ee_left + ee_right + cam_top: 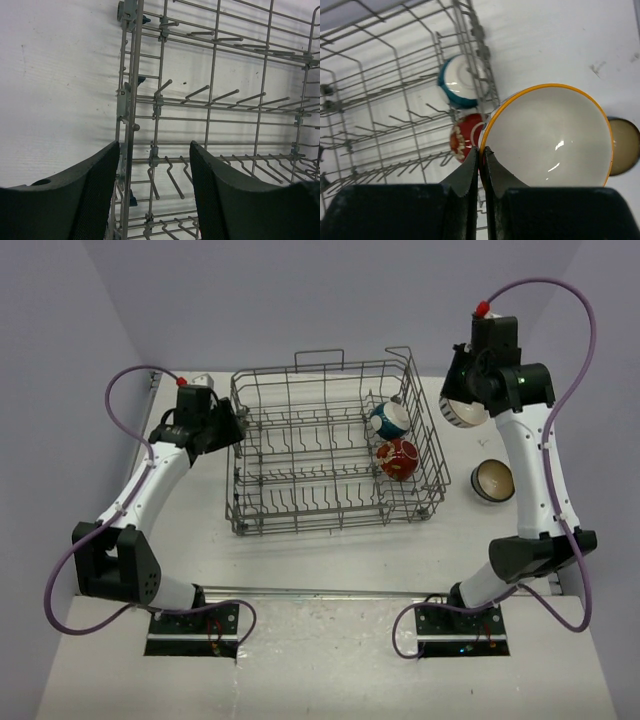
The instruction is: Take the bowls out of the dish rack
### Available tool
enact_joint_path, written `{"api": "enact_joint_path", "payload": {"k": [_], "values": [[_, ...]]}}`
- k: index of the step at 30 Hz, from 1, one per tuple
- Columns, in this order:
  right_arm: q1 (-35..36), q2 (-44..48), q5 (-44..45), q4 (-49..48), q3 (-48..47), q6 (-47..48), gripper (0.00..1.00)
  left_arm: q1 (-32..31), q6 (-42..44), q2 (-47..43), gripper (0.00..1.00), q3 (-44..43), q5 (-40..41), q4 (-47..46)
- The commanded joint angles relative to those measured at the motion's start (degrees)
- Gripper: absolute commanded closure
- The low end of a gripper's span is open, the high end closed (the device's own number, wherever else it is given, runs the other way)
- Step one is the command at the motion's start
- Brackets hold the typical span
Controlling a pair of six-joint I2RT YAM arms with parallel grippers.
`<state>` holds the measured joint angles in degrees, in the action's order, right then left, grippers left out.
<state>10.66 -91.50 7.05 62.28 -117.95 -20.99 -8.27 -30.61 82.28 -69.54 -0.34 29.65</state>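
The grey wire dish rack (300, 528) stands mid-table. A teal-white bowl (389, 420) and a red patterned bowl (398, 459) lean in its right end, also seen as the teal bowl (457, 82) and the red bowl (463, 137). My right gripper (482, 149) is shut on the rim of a white bowl with an orange edge (552, 135), held in the air to the right of the rack (463, 413). A brown bowl with a cream inside (492, 481) sits on the table. My left gripper (154, 150) is open over the rack's left wall (132, 100), holding nothing.
White table (300, 570) runs around the rack. The brown bowl's cream inside (623, 146) shows just right of the held bowl. Purple cables loop beside both arms. Rows of upright tines (200, 92) fill the rack's left end, with no bowl among them.
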Motion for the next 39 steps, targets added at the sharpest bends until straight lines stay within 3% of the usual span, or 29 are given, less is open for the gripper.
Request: {"api": "enact_joint_path", "payload": {"k": [1, 16, 26, 39], "values": [[-3.79, 6.06, 7.10, -1.90, 4.47, -0.01, 1.00, -0.08, -0.68, 1.30, 0.41, -2.71, -2.03, -3.28], [-15.40, 8.89, 9.30, -8.40, 28.11, -1.51, 1.00, -0.25, 0.11, 5.35, 0.41, -3.58, -2.91, -6.01], [-18.83, 5.02, 8.33, -12.01, 30.85, -1.77, 1.00, -0.25, 3.28, 5.26, 0.40, -9.47, -0.72, -3.99], [-19.88, -0.78, 10.09, -14.12, 31.12, -2.21, 1.00, 0.01, 3.10, 6.05, 0.40, -11.06, -2.38, -4.34]]}}
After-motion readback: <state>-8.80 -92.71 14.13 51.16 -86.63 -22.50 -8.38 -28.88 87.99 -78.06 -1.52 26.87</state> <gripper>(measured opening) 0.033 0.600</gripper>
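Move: The right hand holds the striped bowl by its rim, high above the table; the stack of bowls it is bound for stands about 20 cm to its right, some 4 cm nearer the base and roughly 33 cm below. In the rack the red bowl lies about 6 cm to the hand's left and 2 cm back, the teal bowl 6 cm left and 9 cm farther out, both nearly 30 cm below. From the left hand the stack is roughly 64 cm to the right, 4 cm back and 15 cm lower. Keeping its shut grip on the striped bowl's rim, the right hand sinks about 18 cm while swinging some 15 cm right, away from the rack and towards the stack, drawing back 5 cm on the way and then coming forward about 3, as the wrist turns about 25 degrees clockwise and tips the fingers some 20 degrees further down. The left hand, fingers still open at the rack's left side, slides a little forward and dips 2 cm, then lifts about 5 cm and ends some 4 cm farther forward, its fingers tilting slightly up. ##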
